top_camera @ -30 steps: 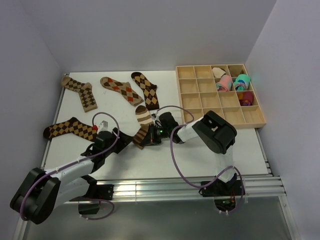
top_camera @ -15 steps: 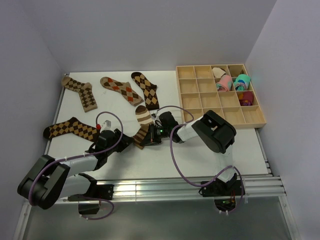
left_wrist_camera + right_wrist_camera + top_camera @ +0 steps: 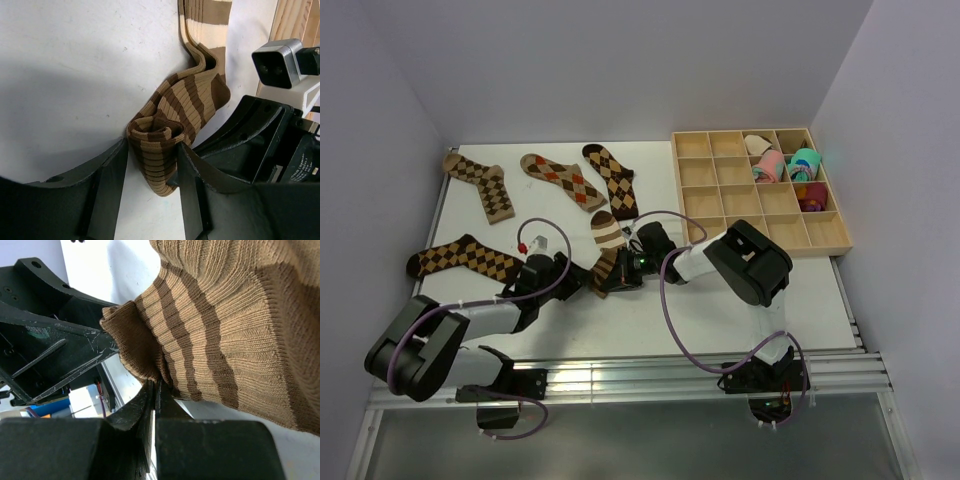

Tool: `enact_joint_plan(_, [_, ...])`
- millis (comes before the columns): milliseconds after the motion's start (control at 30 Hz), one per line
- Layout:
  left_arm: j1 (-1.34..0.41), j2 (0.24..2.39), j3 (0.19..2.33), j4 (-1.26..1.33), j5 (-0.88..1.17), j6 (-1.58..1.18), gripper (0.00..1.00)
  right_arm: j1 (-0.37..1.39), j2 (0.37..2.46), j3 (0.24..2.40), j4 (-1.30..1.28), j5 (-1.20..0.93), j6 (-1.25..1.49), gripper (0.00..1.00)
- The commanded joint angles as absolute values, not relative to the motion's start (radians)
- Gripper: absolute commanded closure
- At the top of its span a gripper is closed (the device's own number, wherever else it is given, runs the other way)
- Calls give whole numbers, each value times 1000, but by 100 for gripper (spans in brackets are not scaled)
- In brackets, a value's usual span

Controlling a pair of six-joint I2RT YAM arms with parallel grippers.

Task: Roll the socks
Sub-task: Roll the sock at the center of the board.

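The brown-and-cream striped sock (image 3: 608,235) lies mid-table with its lower end rolled into a stubby coil (image 3: 155,145). My left gripper (image 3: 152,165) reaches in from the left, and both fingers (image 3: 112,180) press against the sides of that coil. From the right, my right gripper (image 3: 156,387) is shut with its tips pinching the sock's folded edge (image 3: 145,355). In the top view the two grippers (image 3: 582,278) (image 3: 607,282) meet at the sock's lower end. Several argyle socks lie flat: three at the back (image 3: 480,185) (image 3: 563,180) (image 3: 611,180) and one at the left (image 3: 460,258).
A wooden compartment tray (image 3: 715,158) stands at the back right with pink and teal rolled bundles (image 3: 770,165) (image 3: 805,163) in its far cells. The right arm's elbow (image 3: 755,262) hangs just in front of the tray. The table's front rail (image 3: 620,375) runs along the near edge.
My left arm has slid right along the table until its fingers flank the rolled end of the striped sock. The right gripper has stayed at the sock.
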State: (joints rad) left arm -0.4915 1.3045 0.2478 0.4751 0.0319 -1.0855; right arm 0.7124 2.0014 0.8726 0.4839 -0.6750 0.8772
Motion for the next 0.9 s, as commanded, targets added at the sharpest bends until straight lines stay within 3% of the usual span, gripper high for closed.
enact_joint_plan(0, [-491,1354,276,439,35,-1080,50,707,2051,871,338,-592,821,100])
enact_joint_plan(167, [-489,1428,340,322,25,-1089,62,707,2019,887,276,-548,766,96])
enact_joint_plan(267, [-491,1468,383,243,14,-1091,72,715,1965,908,197,-473,697,78])
enact_joint_plan(300, [-491,1477,408,224,11,-1091,74,719,1947,917,166,-442,654,66])
enact_joint_plan(467, [-494,1480,459,117,5,-1078,80,802,1818,962,17,-148,549,45])
enact_joint_plan(667, [-500,1453,505,40,-43,-1049,82,963,1755,996,-25,235,361,43])
enact_joint_plan(867, [-502,1447,520,12,-41,-1037,82,1080,1718,979,70,414,212,43])
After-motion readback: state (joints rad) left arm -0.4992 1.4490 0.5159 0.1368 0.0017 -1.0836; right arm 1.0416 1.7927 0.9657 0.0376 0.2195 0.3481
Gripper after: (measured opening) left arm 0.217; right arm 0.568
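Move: The rolled end of the striped sock sits just beyond my half-open left fingers, about 3 cm ahead, 2 cm to the right and 1 cm lower; my right hand has it pinched, the roll's middle about 1 cm to that hand's left. From my left hand, the brown argyle sock lies some 23 cm ahead and 5 cm right, the red argyle sock 23 cm ahead and 5 cm left, the dark argyle sock about 26 cm left and 4 cm ahead. My left hand pushes roughly 2.5 cm forward, a little right and down, closing its fingers around the roll to pinch it and tipping about 10 degrees downward. As it takes hold, my right fingers open and let go; that hand moves forward and up, then right by about 2 cm, partly sinking back while its fingers swing from pointing left to forward-left and steeper down. ##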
